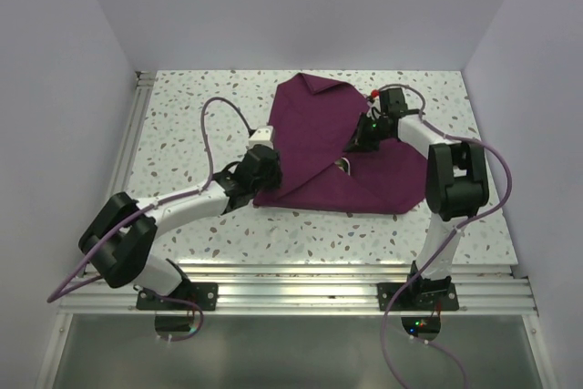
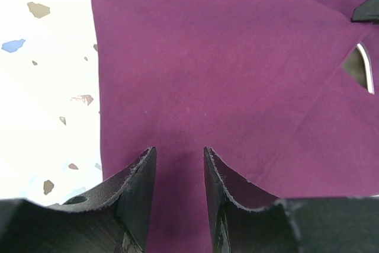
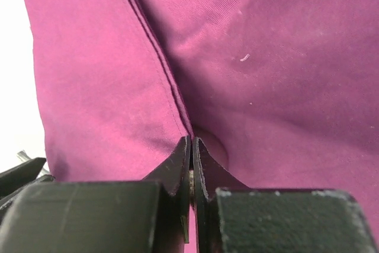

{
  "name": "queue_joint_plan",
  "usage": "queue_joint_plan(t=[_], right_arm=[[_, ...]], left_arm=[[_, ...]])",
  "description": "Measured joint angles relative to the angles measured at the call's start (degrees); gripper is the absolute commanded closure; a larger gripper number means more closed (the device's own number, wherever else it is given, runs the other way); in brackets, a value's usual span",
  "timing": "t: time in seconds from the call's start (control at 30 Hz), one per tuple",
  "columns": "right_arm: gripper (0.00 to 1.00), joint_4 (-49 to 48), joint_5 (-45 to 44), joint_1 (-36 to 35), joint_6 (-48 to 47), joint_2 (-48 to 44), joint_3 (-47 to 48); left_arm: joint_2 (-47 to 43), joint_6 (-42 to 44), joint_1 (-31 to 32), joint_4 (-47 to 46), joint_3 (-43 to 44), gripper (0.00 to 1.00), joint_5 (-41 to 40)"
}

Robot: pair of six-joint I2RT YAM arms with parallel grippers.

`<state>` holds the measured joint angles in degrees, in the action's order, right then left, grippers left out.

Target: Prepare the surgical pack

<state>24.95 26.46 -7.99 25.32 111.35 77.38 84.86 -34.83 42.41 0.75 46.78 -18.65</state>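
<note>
The surgical pack (image 1: 342, 148) is a plum-maroon drape lying partly folded in the middle of the speckled table, with flaps laid over each other. My left gripper (image 1: 264, 167) is at its left edge; in the left wrist view it (image 2: 179, 159) stands open just over flat fabric (image 2: 225, 57), nothing between its fingers. My right gripper (image 1: 364, 134) is over the drape's right half. In the right wrist view it (image 3: 192, 141) is shut, pinching the hemmed edge of a flap (image 3: 106, 81). A sliver of shiny steel tray (image 2: 359, 66) shows through a gap between flaps.
A small red part is fixed to the right arm's gripper. Aluminium rails run along the table's left side (image 1: 137, 125) and near edge (image 1: 301, 280). Pale grey walls close in the back and both sides.
</note>
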Motion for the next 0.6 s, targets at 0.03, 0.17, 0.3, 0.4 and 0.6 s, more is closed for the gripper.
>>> queue_joint_plan(t=[0.03, 0.17, 0.3, 0.4, 0.6], right_arm=[[1.00, 0.4, -0.1, 0.0, -0.1, 0.0, 0.6], [1.00, 1.2, -0.5, 0.0, -0.7, -0.2, 2.3], [1.00, 2.6, -2.0, 0.0, -1.0, -1.2, 3.5], [1.00, 3.5, -3.0, 0.0, -1.3, -1.9, 5.0], [1.00, 4.3, -3.2, 0.3, -1.6, -2.0, 7.1]], left_arm=[[-0.2, 0.0, 0.1, 0.5, 0.4, 0.59, -0.3], [-1.1, 0.2, 0.5, 1.8, 1.5, 0.59, -1.4], [-2.0, 0.5, 1.3, 2.9, 1.8, 0.59, -2.0], [-2.7, 0.6, 1.6, 3.8, 1.8, 0.59, -2.4], [-4.4, 0.6, 1.7, 4.0, 0.7, 0.59, -2.4]])
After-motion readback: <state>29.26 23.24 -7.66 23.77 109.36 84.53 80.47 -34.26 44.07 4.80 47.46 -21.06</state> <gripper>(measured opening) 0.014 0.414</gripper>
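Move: About 5 cm back of the right hand, 2 cm to its left and 3 cm below, shows the uncovered corner of the tray; the right fingers are already shut on the wrap's diagonal fold edge. The wrap's far turned-over corner lies some 16 cm ahead of that hand and 8 cm to its left. From the left hand the tray corner is roughly 18 cm right and 4 ahead, the wrap's near-left corner about 6 back and 4 left, both some 4 below. Lifting the pinched fold edge, the right hand rises about 4.5 cm while carrying it some 2.5 cm forward, away from the tray's bare corner; the fingers stay shut and tip up slightly. The left hand, fingers still half open above the wrap's near-left part, climbs about 2 cm, then eases back roughly 1 cm. ##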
